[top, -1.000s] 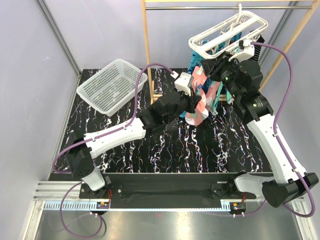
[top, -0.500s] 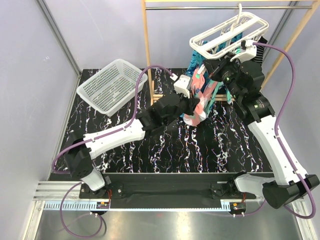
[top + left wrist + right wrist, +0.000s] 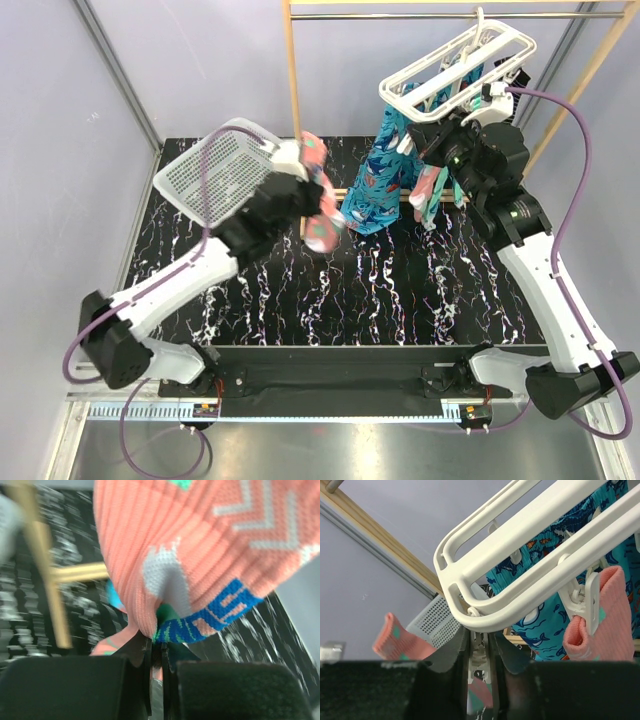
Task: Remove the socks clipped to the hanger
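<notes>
The white slatted hanger [image 3: 455,62] hangs from the rack's rail at the back right. My left gripper [image 3: 305,200] is shut on a coral-pink patterned sock [image 3: 320,190], held free of the hanger beside the basket; in the left wrist view the sock [image 3: 200,540] fills the frame above the closed gripper [image 3: 160,647]. My right gripper [image 3: 428,135] sits under the hanger's near end. Its jaws are closed on a small white clip [image 3: 480,655] dangling from the hanger [image 3: 530,555]. Another pink sock [image 3: 425,195] [image 3: 600,625] stays clipped to the hanger.
A blue shark-print cloth [image 3: 378,180] hangs from the hanger between the two arms. A white mesh basket [image 3: 205,180] lies tilted at the back left. The tall wooden rack's post [image 3: 292,100] stands just behind the left gripper.
The left arm swung left, carrying the coral sock off the hanger toward the basket. The right gripper narrowed onto the clip and stayed under the hanger.
</notes>
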Motion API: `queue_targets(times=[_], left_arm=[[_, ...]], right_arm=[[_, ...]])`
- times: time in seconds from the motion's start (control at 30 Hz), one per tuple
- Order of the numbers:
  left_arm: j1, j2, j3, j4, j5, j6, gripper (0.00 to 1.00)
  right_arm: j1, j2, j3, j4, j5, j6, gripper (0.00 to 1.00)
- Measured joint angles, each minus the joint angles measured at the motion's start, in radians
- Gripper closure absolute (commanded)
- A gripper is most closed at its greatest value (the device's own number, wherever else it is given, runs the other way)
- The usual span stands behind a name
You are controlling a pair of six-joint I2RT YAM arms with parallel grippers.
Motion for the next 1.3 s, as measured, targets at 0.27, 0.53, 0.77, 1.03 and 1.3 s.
queue_targets(times=[0.27,0.53,0.77,1.03,1.3], left_arm=[[0.31,-0.07,0.131,-0.091,-0.029,0.024,1.0],[0.646,0.065,0.346,-0.172,0.1,0.001,1.0],[0.812,0.361,0.445,-0.186,0.186,-0.043,0.98],[0.792,0.608,0.599,-0.332,0.204,0.0,0.43],[0.769,0.614,0.635,-0.534,0.147,0.048,0.25]], right_arm=[[0.0,-0.07,-0.046,-0.044,-0.032,0.005,0.09],[0.0,-0.27,-0.183,-0.157,-0.104,0.042,0.0],[0.0,-0.465,-0.255,-0.254,-0.13,0.089,0.0],[0.0,-0.483,-0.201,-0.321,-0.129,0.084,0.0],[0.0,-0.458,-0.201,-0.362,-0.146,0.076,0.0]])
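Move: The left hand holds the removed salmon sock; the basket's middle lies some 21 cm ahead and 29 cm left of it, about 23 cm below, and the rack's left post stands about 16 cm ahead and 6 cm left. The right fingers are at the emptied hanger clip; from them the other salmon sock hangs some 4 cm right, 2 cm ahead, its middle 10 cm lower. The left arm sweeps the held sock about 30 cm left and 20 cm forward, passing on the near side of the rack post, rising first and then sinking over the basket as the hand turns counter-clockwise and tips down, and opens there to let go. Meanwhile the right hand opens off the clip and backs some 15 cm away from the hanger, sinking a little. ##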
